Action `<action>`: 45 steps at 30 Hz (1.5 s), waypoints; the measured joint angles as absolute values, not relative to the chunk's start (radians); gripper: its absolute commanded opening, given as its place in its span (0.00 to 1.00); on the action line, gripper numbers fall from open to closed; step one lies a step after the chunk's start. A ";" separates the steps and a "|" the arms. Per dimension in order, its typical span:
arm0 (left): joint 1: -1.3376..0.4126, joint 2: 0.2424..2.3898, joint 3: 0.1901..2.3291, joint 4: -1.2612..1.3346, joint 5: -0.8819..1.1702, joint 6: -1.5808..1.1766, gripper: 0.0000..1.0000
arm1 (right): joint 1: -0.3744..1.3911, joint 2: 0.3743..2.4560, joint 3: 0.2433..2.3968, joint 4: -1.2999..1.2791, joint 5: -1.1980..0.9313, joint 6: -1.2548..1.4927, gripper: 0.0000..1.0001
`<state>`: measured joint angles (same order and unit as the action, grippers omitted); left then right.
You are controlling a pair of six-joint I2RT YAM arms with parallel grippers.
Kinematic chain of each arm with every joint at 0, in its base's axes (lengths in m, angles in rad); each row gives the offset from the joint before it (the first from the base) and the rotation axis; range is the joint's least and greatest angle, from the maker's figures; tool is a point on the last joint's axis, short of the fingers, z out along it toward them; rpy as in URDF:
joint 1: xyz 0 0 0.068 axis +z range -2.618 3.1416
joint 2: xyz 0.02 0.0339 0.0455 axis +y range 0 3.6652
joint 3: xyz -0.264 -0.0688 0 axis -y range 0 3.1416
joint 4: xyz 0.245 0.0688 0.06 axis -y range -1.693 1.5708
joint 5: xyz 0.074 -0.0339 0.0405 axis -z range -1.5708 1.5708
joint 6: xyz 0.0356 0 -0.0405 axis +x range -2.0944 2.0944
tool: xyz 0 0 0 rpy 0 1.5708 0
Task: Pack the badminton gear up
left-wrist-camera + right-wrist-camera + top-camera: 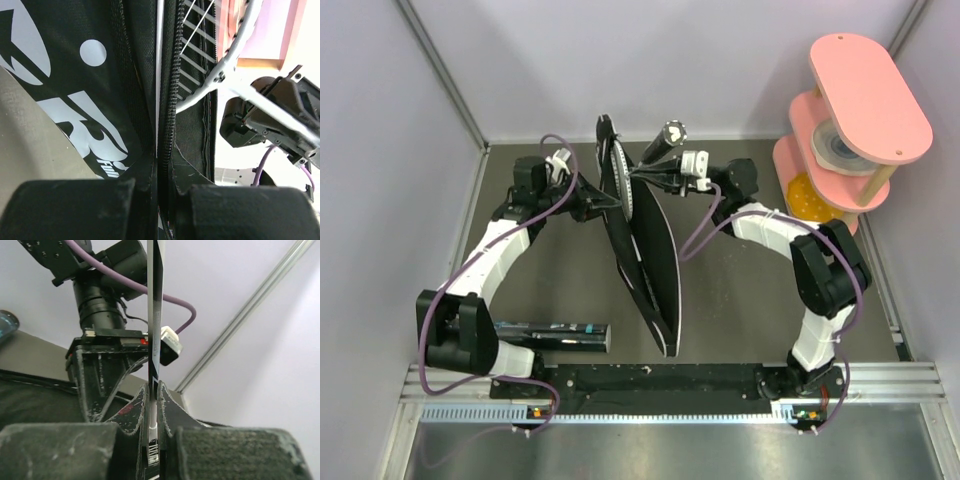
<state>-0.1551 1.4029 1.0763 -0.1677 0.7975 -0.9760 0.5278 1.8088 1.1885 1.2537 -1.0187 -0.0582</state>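
Observation:
The black racket-shaped bag (655, 270) stands on its long edge in the middle of the table, its zip open at the far end. My left gripper (608, 205) (162, 186) is shut on the bag's (100, 75) zipped edge. A silver-framed racket (620, 172) (235, 47) has its strung head inside the opening. My right gripper (643, 178) (154, 405) is shut on the racket's thin shaft (154, 315), and its black handle (667, 138) points up and back. A long black tube (555, 335) lies by the left arm's base. No shuttlecocks show.
The pink tiered stand (855, 110) sits in the far right corner, holding a roll (840, 145) and something yellow (805, 195). Grey walls close in the table on the left, back and right. The right gripper's body (272, 115) hangs close to the bag's open side.

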 measured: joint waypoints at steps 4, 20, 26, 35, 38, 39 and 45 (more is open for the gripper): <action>-0.155 1.396 1.076 -0.156 0.812 -0.985 0.00 | 0.532 1.828 1.266 1.189 -1.011 -0.135 0.00; -0.144 1.370 1.074 -0.153 0.799 -1.001 0.00 | 0.545 1.907 1.236 0.985 -0.926 -0.519 0.00; -0.136 1.374 1.041 -0.130 0.794 -1.028 0.00 | 0.569 1.838 1.125 0.870 -0.855 -0.717 0.12; -0.119 1.384 1.036 -0.119 0.797 -1.027 0.00 | 0.611 1.733 1.045 0.697 -0.652 -0.886 0.75; -0.102 1.384 1.036 -0.119 0.803 -1.027 0.00 | 0.627 1.663 0.973 0.669 -0.567 -0.912 0.86; -0.096 1.384 1.036 -0.119 0.805 -1.027 0.00 | 0.634 1.636 0.951 0.650 -0.542 -0.923 0.87; -0.074 1.396 1.036 -0.098 0.807 -1.027 0.00 | 0.670 1.428 0.801 0.551 -0.385 -0.948 0.90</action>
<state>-0.0742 1.3964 1.0359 -0.0982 0.8070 -1.0267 0.6704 1.4284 0.8005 0.5514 -0.3847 -0.9482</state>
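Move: The right hand grips the racket's shaft, handle up; the racket head already sits in the open bag, about 10 cm below, 4 cm left and 3 cm ahead. The bag's middle lies roughly 4 cm back, 2 cm right and 18 cm below the right hand. From that hand the shuttle tube is some 20 cm left, 20 cm back and 30 cm down. For the left hand, pinching the bag's rim, the bag's middle is about 4 cm back, 4 cm right and 8 cm below. Carry the right gripper about 5 cm forward and, after a small rise, sink it some 10 cm into the bag's mouth side, rolling its left side down and turning clockwise. Then open the fingers wide, let go of the racket and draw off back and to the right, still turning. Keep the left grip on the bag's rim, easing it about 3 cm to the left near the end. ##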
